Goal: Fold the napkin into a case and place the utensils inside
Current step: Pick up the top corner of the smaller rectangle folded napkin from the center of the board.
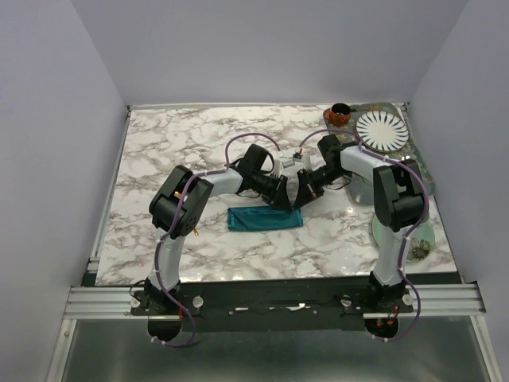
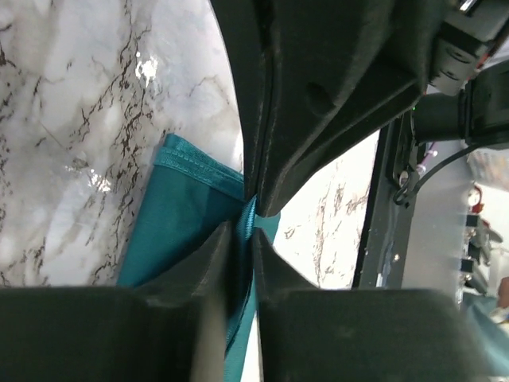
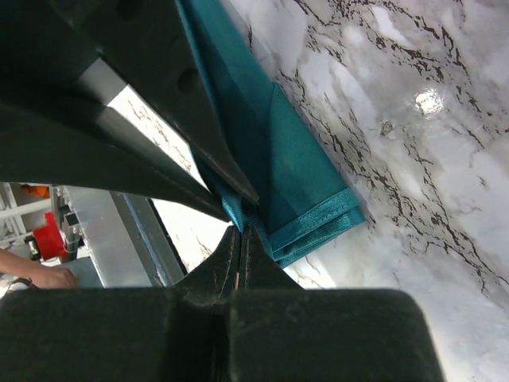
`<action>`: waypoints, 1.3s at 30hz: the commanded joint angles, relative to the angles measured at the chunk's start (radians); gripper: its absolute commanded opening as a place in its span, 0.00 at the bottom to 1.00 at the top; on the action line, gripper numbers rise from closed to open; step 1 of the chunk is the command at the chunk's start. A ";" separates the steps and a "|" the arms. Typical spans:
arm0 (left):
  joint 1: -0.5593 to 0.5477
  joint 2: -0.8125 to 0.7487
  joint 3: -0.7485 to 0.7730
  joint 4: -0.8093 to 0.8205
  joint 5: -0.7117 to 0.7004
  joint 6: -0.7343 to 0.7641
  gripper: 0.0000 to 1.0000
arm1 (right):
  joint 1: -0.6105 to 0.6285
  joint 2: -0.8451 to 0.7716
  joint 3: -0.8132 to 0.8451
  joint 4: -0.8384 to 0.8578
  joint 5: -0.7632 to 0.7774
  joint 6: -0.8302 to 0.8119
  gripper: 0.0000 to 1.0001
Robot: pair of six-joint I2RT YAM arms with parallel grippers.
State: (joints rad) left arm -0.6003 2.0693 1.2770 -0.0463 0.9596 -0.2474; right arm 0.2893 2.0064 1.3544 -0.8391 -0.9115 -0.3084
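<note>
The napkin (image 1: 265,218) lies mid-table, folded into a narrow teal rectangle, the case. Both grippers meet at its right end. My left gripper (image 1: 288,202) comes in from the left. In the left wrist view its jaws stand nearly together, and a hemmed edge of the napkin (image 2: 183,223) fills the slit at the left gripper (image 2: 242,229). My right gripper (image 3: 242,231) is shut, with a corner of the napkin (image 3: 294,159) pinched at its tips. In the top view the right gripper (image 1: 302,200) sits beside the left one. The utensils are partly hidden under the left arm.
At the back right stand a white plate with black radial marks (image 1: 380,130) and a small brown cup (image 1: 339,114). A pale green saucer (image 1: 417,239) lies partly under the right arm. The table's metal rail (image 1: 270,301) runs along the near edge.
</note>
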 commanded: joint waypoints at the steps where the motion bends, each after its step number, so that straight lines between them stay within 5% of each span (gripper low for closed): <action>1: -0.009 -0.014 -0.022 -0.012 -0.038 -0.015 0.12 | 0.005 -0.020 -0.001 0.003 -0.027 -0.008 0.01; 4: -0.007 -0.026 -0.036 -0.015 -0.058 -0.030 0.00 | 0.005 0.000 0.005 0.014 0.003 0.041 0.09; 17: -0.009 -0.084 -0.103 0.022 -0.147 -0.144 0.00 | 0.005 0.133 0.049 -0.009 0.029 0.192 0.44; 39: 0.017 -0.144 -0.174 -0.122 -0.171 -0.228 0.00 | 0.011 0.161 0.049 0.011 0.143 0.221 0.52</action>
State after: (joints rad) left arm -0.5957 1.9545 1.1297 -0.1047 0.7971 -0.4572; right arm 0.2947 2.1487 1.4120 -0.8654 -0.8875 -0.0704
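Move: The raised top right corner of the folded napkin is already pinched in the right gripper, and lies roughly 2 cm to the right of the half-shut left gripper, level in height. The napkin's middle is some 6 cm left of the left hand, 2 cm back and 3 cm down. The green plate lies about 28 cm right of the right hand and 5 cm back, the tray's middle some 22 cm right and 15 cm ahead. Shut the left gripper on the raised top edge beside the right fingers, then open the right gripper about halfway to release the cloth. Sink the right hand about 3 cm around the napkin's right end, tipping it some 15 degrees. Keep the left pinch while drawing about 3 cm left and 2 cm back, dipping about 2 cm, then rising slightly. ##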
